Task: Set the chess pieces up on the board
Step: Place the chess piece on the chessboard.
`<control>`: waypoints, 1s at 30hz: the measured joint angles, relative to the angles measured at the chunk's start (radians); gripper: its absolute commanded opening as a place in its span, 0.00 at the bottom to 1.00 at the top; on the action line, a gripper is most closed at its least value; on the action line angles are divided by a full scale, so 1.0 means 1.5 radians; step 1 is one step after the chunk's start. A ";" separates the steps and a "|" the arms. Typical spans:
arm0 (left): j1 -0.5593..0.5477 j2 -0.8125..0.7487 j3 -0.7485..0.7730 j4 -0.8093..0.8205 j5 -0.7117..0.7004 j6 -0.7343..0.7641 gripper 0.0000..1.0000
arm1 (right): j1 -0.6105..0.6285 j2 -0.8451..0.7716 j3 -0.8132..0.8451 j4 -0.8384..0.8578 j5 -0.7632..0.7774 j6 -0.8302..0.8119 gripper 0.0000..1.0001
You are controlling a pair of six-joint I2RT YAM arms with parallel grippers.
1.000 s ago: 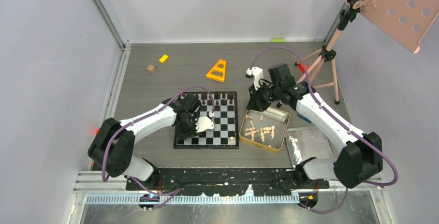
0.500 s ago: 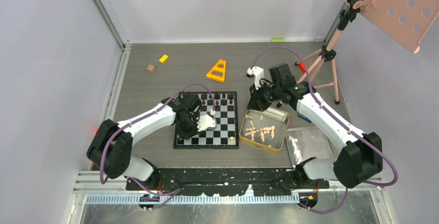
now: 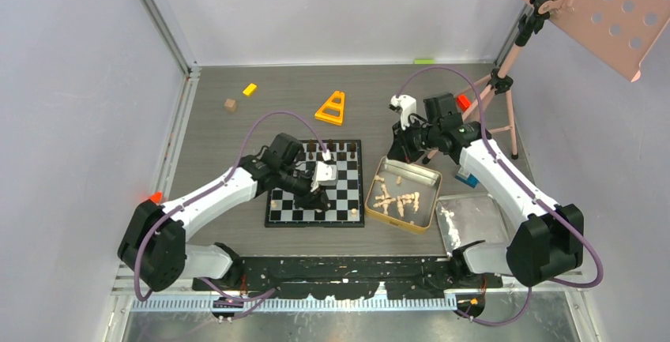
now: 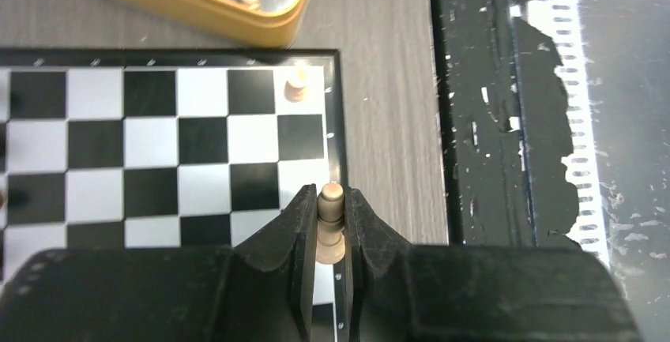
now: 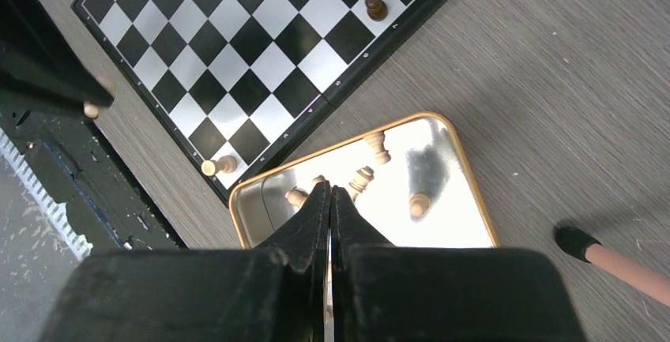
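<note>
The board (image 3: 348,193) lies mid-table, with dark chess pieces (image 3: 336,149) along its far row and one pale piece (image 3: 355,212) on its near right corner square. My left gripper (image 3: 318,193) hangs over the board's near part. In the left wrist view this gripper (image 4: 330,200) is shut on a pale pawn (image 4: 330,217) above the near edge row of the board (image 4: 150,144). The corner piece (image 4: 296,87) stands two squares away. My right gripper (image 5: 330,192) is shut on nothing above the far end of the gold tin (image 5: 466,168), where several pale pieces (image 3: 399,200) lie.
An orange triangular frame (image 3: 331,109), a yellow block (image 3: 250,89) and a small brown cube (image 3: 230,105) lie beyond the board. A pink tripod stand (image 3: 498,89) rises at the far right. A silver tray (image 3: 474,219) sits right of the tin (image 3: 430,178).
My left gripper has closed on the pale pawn and swung rightward over the board. The right gripper has barely moved and is still over the tin's far edge.
</note>
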 measured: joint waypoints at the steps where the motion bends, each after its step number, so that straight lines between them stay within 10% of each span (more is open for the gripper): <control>1: 0.000 0.000 -0.016 0.027 0.027 -0.008 0.00 | -0.003 0.000 0.000 0.001 0.001 0.000 0.01; 30: 0.012 0.142 -0.176 0.478 0.183 -0.087 0.06 | -0.039 -0.001 -0.032 0.019 0.017 0.000 0.01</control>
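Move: The left hand already holds a pale chess piece. Its place, a free square on the near row, lies about 4 cm to the right, level fore and aft and some 10 cm below. A standing corner piece is 7 cm right; another stands 13 cm left and 2 cm ahead. The box's middle is roughly 20 cm right, 5 cm farther out. From the idle right hand that square lies about 16 cm left, 12 cm back and 15 cm below. Down by nearly 5 cm and right by about 4 cm, the left hand carries the chess piece towards the near row, just left of the standing corner piece: first right and slightly back, then mostly sinking while easing forward again. The wrist tilts some 15 degrees, bringing the fingers nearer level; they keep their hold. The empty, closed right hand drifts a couple of centimetres right and slightly down. ##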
